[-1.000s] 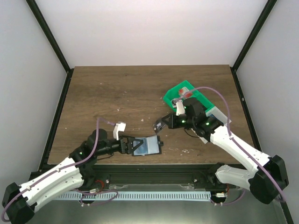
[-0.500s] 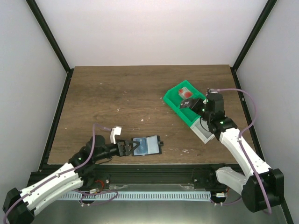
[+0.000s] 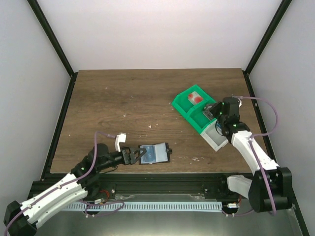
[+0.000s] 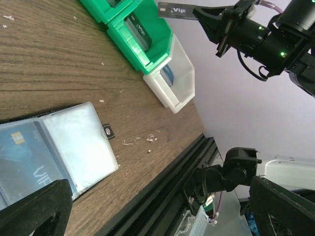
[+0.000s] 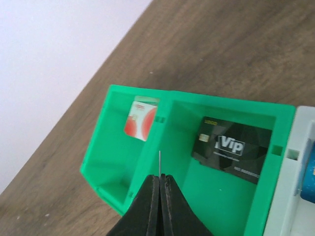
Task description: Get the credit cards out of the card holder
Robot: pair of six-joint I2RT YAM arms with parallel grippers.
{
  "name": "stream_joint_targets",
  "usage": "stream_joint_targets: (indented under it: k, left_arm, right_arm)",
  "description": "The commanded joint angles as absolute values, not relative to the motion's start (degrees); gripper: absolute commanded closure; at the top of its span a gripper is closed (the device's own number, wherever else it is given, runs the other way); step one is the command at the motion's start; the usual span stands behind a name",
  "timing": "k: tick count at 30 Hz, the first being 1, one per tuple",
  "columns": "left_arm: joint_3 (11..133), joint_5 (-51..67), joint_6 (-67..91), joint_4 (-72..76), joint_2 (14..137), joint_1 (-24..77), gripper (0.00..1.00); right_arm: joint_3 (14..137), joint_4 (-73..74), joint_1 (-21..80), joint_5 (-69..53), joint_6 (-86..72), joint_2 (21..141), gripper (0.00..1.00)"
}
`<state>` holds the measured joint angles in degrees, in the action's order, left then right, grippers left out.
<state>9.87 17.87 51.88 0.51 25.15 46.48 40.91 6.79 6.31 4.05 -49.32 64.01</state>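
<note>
The black card holder (image 3: 155, 153) lies open near the table's front edge, pale blue-grey inside, with a blue card (image 4: 24, 157) in its slot. My left gripper (image 3: 134, 156) is open at the holder's left edge, its fingers (image 4: 34, 211) wide apart and holding nothing. My right gripper (image 5: 160, 177) is shut on a thin card (image 5: 160, 162) seen edge-on, hovering over the green tray (image 5: 138, 89). From the left wrist view that card (image 4: 176, 10) is grey with "Vip" on it. In the tray lie a white-and-red card (image 5: 141, 118) and a dark card (image 5: 231, 149).
A clear-white tray (image 3: 216, 135) adjoins the green tray (image 3: 178, 104) on its near side and holds a blue card (image 4: 168, 73). Small crumbs (image 4: 142, 140) dot the wood beside the holder. White walls enclose the table.
My right arm has swung from between the holder and the green tray to above the tray, carrying the card. My left arm has drawn back a little and stayed open.
</note>
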Motion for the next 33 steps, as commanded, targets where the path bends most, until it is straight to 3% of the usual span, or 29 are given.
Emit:
stream_joint_targets:
  k: [1,10,33]
  left_arm:
    - [10.1,18.4,51.7,0.3,25.9,46.3,0.00]
    - [10.5,17.9,50.4,-1.3,23.9,46.3,0.00]
    - [10.1,16.9,50.4,-1.8,22.3,46.1,0.00]
  right_arm:
    - [40.2,3.2,5.4,8.1,-53.6,67.5,1.00]
    - [32.8,-10.2,5.4,9.9,-57.5,68.8,1.00]
    - [32.7,-18.3,4.5,14.1,-59.6,77.5,1.00]
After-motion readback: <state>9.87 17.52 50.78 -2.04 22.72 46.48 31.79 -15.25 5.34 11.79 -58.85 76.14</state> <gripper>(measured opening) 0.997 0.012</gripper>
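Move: The right hand, with a card already pinched in its shut fingers, is above the middle green compartment, whose middle lies about 4 cm ahead, 1 cm left and 16 cm below. The black VIP card in it is some 5 cm ahead and 2 cm right; the red-white card about 15 cm ahead and 5 cm left; the white box 6 cm back and 8 cm right. From the left hand the compartment is roughly 25 cm ahead, 31 cm right and 13 cm lower. Its fingers still shut on the card, the right hand sinks about 6 cm towards the middle green compartment, easing up a little midway before going on down. It also drifts some 3 cm right and 2 cm forward, over towards the black VIP card, while turning roughly 10 degrees clockwise. ##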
